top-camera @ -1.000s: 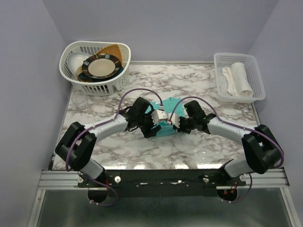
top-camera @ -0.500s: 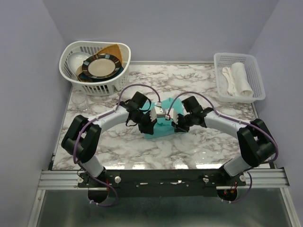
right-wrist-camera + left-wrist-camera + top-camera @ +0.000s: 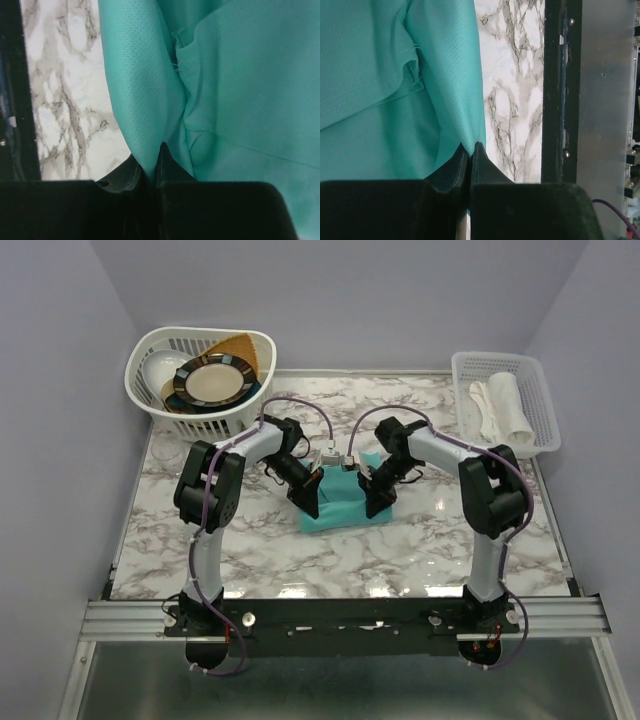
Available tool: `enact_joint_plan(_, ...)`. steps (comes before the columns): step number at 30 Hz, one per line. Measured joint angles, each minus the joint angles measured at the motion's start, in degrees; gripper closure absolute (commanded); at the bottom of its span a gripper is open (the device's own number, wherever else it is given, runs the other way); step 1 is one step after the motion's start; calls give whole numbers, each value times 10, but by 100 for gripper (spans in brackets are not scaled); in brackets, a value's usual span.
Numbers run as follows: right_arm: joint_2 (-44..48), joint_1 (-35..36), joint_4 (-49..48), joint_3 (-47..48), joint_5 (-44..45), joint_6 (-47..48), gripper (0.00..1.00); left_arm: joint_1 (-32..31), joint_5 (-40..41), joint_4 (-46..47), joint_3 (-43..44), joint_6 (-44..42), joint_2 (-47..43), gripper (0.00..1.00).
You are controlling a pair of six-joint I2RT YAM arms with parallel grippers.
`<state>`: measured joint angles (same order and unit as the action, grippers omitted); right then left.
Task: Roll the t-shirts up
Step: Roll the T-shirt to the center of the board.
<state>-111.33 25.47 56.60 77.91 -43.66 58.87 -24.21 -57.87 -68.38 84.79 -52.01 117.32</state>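
The teal-green t-shirt [image 3: 342, 504] lies folded on the marble table, mid-centre. My left gripper [image 3: 311, 502] is shut on its left edge. In the left wrist view the left gripper [image 3: 471, 148] pinches the fold of the t-shirt [image 3: 395, 90]. My right gripper [image 3: 376, 502] is shut on the shirt's right edge. In the right wrist view the right gripper [image 3: 151, 156] pinches a fold of the t-shirt [image 3: 240, 85]. Both grippers hold the cloth low over the table, pointing toward the near edge.
A white round basket [image 3: 165, 405] with plates stands at the back left. A white rectangular basket [image 3: 540, 390] with rolled white cloths stands at the back right. A clear glass [image 3: 168, 456] stands left of the shirt. The black rail [image 3: 340, 615] runs along the near edge.
Both arms have stretched farther out over the table and turned their grippers toward the near edge. The shirt's gripped edges have been drawn toward me, so the cloth now shows as a wider patch.
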Motion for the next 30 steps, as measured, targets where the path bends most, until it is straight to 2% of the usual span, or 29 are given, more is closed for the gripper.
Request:
enact_joint_plan(4, -66, -6, 76, 51, -29, 24, 96, 10, -7, -38, 35, -17, 32, 91)
enact_joint_plan(7, -101, -9, 123, 87, -46, 37, 96, 17, -8, -52, 51, -15, 45, 83)
enact_joint_plan(11, -139, -12, 160, 130, -58, 47, 96, 28, -7, -59, 71, 3, 62, 57)
enact_joint_plan(16, -183, -21, 188, 172, -60, 46, 95, 46, 31, 3, 44, 75, 41, 55)
enact_joint_plan(18, -200, -26, 201, 192, -62, 38, 94, 52, 64, 26, 40, 98, 23, 50)
enact_joint_plan(23, -240, -37, 226, 239, -71, -2, 91, 61, 141, 109, 32, 156, -72, 39)
enact_joint_plan(25, -262, -42, 239, 269, -80, -18, 91, 61, 171, 175, -10, 185, -169, 39)
enact_joint_plan(28, -279, -50, 242, 284, -98, -33, 91, 40, 220, 275, -92, 211, -320, 20)
enact_joint_plan(29, -279, -50, 242, 284, -99, -34, 91, 25, 237, 312, -119, 216, -362, 3)
enact_joint_plan(30, -279, -52, 242, 285, -99, -36, 91, 7, 253, 341, -143, 222, -402, 1)
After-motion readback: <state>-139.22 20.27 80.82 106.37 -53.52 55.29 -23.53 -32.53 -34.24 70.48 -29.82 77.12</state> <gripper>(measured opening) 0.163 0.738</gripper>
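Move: Both hands already pinch the near-edge roll. The T-shirt's flat part lies about 8 cm ahead of the left hand, 7 cm to its right and 4 cm below; the roll's middle is level with this hand, 7 cm right. From the right hand the flat part is some 8 cm ahead, 5 cm left and 3 cm below, the roll's middle level with that hand, 5 cm left. Left moves forward, opens off the roll, rises 14 cm; right, still pinching, eases 3 cm forward and down. ##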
